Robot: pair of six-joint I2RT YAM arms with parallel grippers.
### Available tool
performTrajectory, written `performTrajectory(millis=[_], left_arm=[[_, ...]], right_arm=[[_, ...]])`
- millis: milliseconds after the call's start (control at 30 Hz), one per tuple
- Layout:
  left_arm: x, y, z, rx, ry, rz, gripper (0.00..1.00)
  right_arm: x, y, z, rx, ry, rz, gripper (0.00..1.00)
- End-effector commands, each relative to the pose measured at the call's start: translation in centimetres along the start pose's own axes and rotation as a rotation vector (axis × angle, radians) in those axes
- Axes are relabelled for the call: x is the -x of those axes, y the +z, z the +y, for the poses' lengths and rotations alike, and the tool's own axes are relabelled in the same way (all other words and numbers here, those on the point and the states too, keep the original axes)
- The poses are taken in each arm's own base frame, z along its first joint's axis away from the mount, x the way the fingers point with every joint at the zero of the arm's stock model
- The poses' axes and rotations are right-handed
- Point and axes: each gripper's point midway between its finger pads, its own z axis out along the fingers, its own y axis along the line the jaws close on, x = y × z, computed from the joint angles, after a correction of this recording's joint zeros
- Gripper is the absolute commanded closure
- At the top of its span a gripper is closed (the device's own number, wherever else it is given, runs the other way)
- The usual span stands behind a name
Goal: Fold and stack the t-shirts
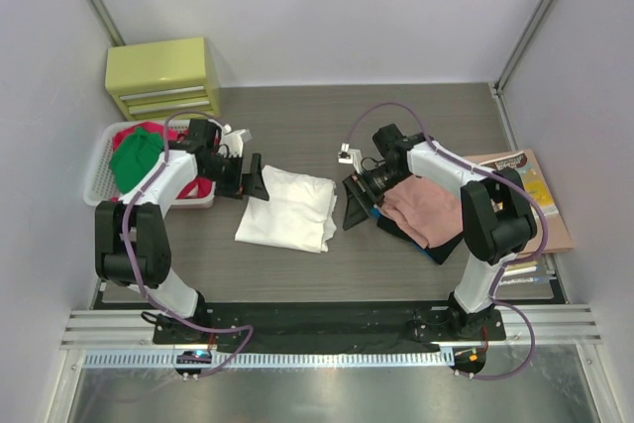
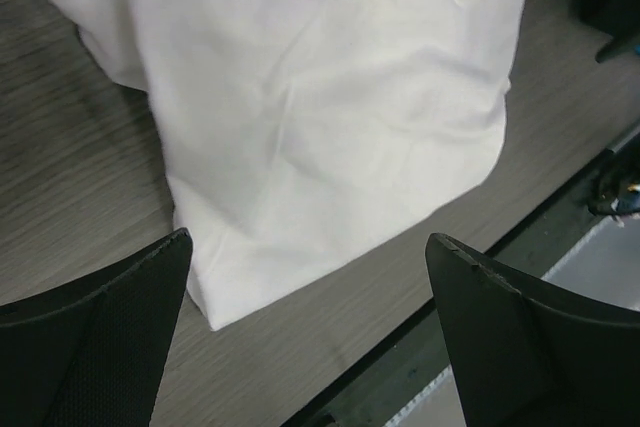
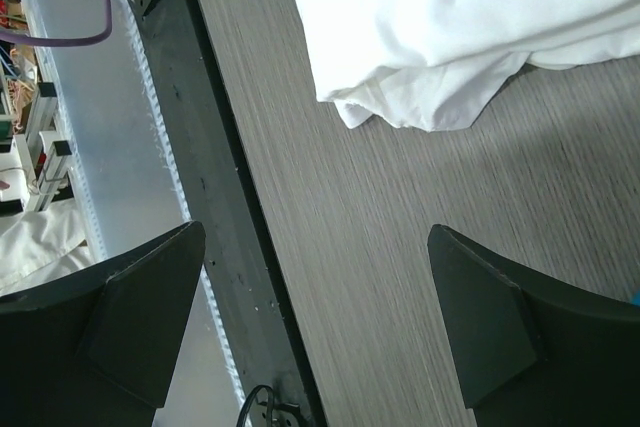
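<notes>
A folded white t-shirt (image 1: 287, 210) lies flat on the table between my two arms, its printed side hidden. My left gripper (image 1: 253, 183) hovers open just past the shirt's left edge, and the white cloth (image 2: 320, 97) fills the left wrist view above the open jaws (image 2: 310, 277). My right gripper (image 1: 357, 203) stands open off the shirt's right edge, with a rumpled white corner (image 3: 450, 27) ahead of it and bare table between the fingers (image 3: 318, 287). A salmon-pink t-shirt (image 1: 426, 207) tops a stack at the right, with dark cloth (image 1: 436, 248) beneath. Green (image 1: 134, 158) and red (image 1: 149, 132) t-shirts sit in the basket.
The white slotted basket (image 1: 99, 160) stands at the far left, with a yellow-green drawer cabinet (image 1: 163, 76) behind it. A thin book (image 1: 540, 195) lies at the right edge beside the stack. A black mounting rail (image 1: 327, 322) runs along the table's near edge.
</notes>
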Motion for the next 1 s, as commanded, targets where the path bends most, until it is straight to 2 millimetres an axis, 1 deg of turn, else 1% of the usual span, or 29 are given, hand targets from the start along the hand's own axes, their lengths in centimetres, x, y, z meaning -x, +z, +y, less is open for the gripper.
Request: performTrajectory(millis=[0,33,67,100,133,200,267,333,400,467,533,567,633,733,900,967], left_arm=[[2.4,-0.1,2.7,0.173,-0.014,-0.069,0.0],[2.4,0.1,2.9,0.175,-0.02,-0.064,0.0],[2.3,0.3,3.3,0.193,-0.028,-0.056,0.0],[2.1,0.7,4.0,0.219,-0.029,-0.044,0.0],[1.9,1.0,4.2,0.22,-0.035,-0.034,0.0],[1.8,1.9,4.3,0.197,-0.055,-0.013,0.0],[1.8,2.4,4.6,0.2,-0.064,0.002,0.0],[1.9,3.0,5.2,0.214,-0.064,0.014,0.0],[1.8,3.6,5.8,0.22,-0.075,0.026,0.0],[1.7,3.9,6.3,0.237,-0.081,0.034,0.0],[1.9,3.5,7.2,0.288,-0.063,0.028,0.0],[1.7,3.5,7.3,0.295,-0.057,0.021,0.0],[2.3,2.7,6.9,0.308,-0.039,-0.023,0.0],[2.4,2.8,6.4,0.281,-0.036,-0.052,0.0],[2.0,4.9,5.3,0.155,-0.07,0.007,0.0],[1.7,5.6,4.5,0.088,-0.087,0.028,0.0]], right_arm=[[0.9,0.4,0.2,0.022,-0.068,-0.029,0.0],[0.7,0.9,-0.3,0.033,-0.054,-0.019,0.0],[1.1,1.2,-0.3,0.049,-0.057,-0.023,0.0],[1.2,1.5,-0.5,0.057,-0.053,-0.02,0.0],[1.0,2.1,-0.9,0.074,-0.034,-0.008,0.0],[1.1,2.7,-1.2,0.09,-0.033,-0.003,0.0],[1.0,3.4,-1.7,0.107,-0.021,0.005,0.0],[1.0,3.8,-1.8,0.128,-0.025,0.003,0.0],[0.6,4.4,-2.4,0.141,-0.012,0.013,0.0],[0.5,4.8,-2.9,0.143,-0.004,0.021,0.0],[0.4,4.9,-3.1,0.142,-0.008,0.023,0.0],[0.3,4.9,-3.2,0.143,-0.01,0.025,0.0],[0.2,4.9,-3.0,0.147,-0.016,0.022,0.0],[0.8,4.7,-2.9,0.141,-0.043,0.0,0.0],[1.7,5.3,-3.8,0.124,-0.024,-0.026,0.0],[2.3,5.5,-4.6,0.089,-0.021,-0.057,0.0]])
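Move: The white t-shirt lies about 7 cm below both my hands. The far part of its left edge is some 2 cm ahead of my left hand and 1 cm to its left. The middle of its right edge is about 4 cm left of my right hand and 2 cm back. The basket stands roughly 19 cm left and 6 cm ahead of my left hand; the pink pile lies some 16 cm right and 1 cm back of my right. I lower both wide-open grippers together onto the two sides of the white t-shirt. My left hand sinks about 7 cm, working 3 cm forward and slightly left as its fingers tip a little steeper, until they straddle the left edge. My right hand drops some 5 cm and slides about 3 cm left to the right edge. Neither hand closes. ##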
